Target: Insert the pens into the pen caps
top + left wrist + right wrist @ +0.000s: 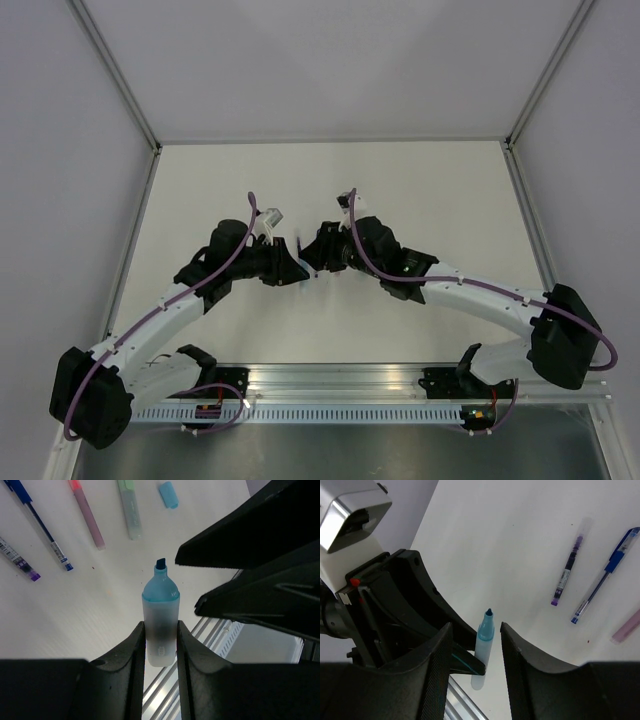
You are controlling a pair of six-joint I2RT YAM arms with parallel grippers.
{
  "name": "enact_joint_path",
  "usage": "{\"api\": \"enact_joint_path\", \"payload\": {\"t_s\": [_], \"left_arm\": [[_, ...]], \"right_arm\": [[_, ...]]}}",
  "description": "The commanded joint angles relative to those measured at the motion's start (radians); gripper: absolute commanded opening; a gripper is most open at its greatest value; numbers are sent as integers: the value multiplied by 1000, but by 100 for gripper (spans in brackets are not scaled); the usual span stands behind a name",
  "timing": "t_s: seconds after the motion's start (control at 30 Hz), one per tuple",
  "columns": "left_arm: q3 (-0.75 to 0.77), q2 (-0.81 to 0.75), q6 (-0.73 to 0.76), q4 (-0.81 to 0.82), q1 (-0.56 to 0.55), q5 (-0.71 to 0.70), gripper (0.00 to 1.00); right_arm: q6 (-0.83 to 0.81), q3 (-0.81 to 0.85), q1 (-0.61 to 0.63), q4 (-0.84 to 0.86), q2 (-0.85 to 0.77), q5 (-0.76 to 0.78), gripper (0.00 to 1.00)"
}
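My left gripper (pixel 160 626) is shut on the lower body of a pale blue marker (pixel 160 605), an uncapped pen held with its dark tip pointing away from the wrist. My right gripper (pixel 476 628) stands open just short of the same marker (pixel 483 645). In the top view the two grippers meet nose to nose, left gripper (pixel 292 266) and right gripper (pixel 322 256). On the table lie a light blue pen cap (pixel 169 494), a pale green marker (pixel 130 510), a pink pen (pixel 88 514) and a dark blue pen (pixel 44 530).
A clear pen with a purple end (pixel 19 560) lies left of the dark blue one. The right gripper's black fingers (pixel 250 540) fill the right of the left wrist view. A metal rail (pixel 330 380) runs along the near table edge. Both arms hide the pens in the top view.
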Motion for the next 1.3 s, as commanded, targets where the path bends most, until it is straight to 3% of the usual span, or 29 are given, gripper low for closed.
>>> {"api": "enact_joint_path", "payload": {"t_s": [0.0, 0.3, 0.5, 0.6, 0.63, 0.67, 0.77, 0.8, 0.9, 1.0, 1.27], "left_arm": [[-1, -17, -22, 51, -9, -11, 2], [-8, -40, -24, 50, -14, -24, 2], [-6, -52, -29, 46, -17, -33, 2], [-1, -57, -30, 45, -17, -30, 2], [-1, -61, -33, 51, -18, -18, 2], [-3, -68, -36, 56, -18, -12, 2], [-3, -112, -42, 72, -18, 33, 22], [-4, -127, -45, 82, -17, 51, 37], [-17, -202, -77, 135, -18, 129, 58], [-41, -258, -136, 230, -18, 199, 64], [-76, -270, -255, 416, -21, 334, 65]], "right_arm": [[20, 38, 36, 37, 18, 68, 49], [29, 47, 99, -10, 46, 185, 45], [42, 49, 108, -4, 68, 166, 37], [40, 47, 107, 12, 65, 145, 14], [37, 46, 108, 22, 57, 136, 1], [35, 41, 107, 29, 52, 134, 0], [3, 18, 107, 64, 5, 102, 0], [-3, 9, 108, 87, -14, 90, 0], [-32, -48, 107, 173, -95, 30, 0], [-40, -109, 107, 277, -179, -40, 0], [-32, -161, 108, 437, -276, -154, 0]]}}
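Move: The light-blue marker I go for stands tip up in my left hand's shut fingers, its middle roughly 1 cm above that hand's grip. From my open right hand it lies about 4 cm below, 2 cm to the left and 1 cm back. On the table some 17 cm below my right hand, the blue pen lies about 15 cm straight ahead, the purple pen 15 cm ahead and 5 cm left, the pink marker 13 cm ahead and 6 cm right. I ease my right hand about 2 cm down, and a little back and left, onto the marker and pinch its barrel just below the tip's shoulder while my left hand keeps its hold. Then my left fingers open and let go as both hands rise together some 10 cm and draw back about 6 cm, each tilting its fingers up by 20 to 25 degrees to nearly level. ##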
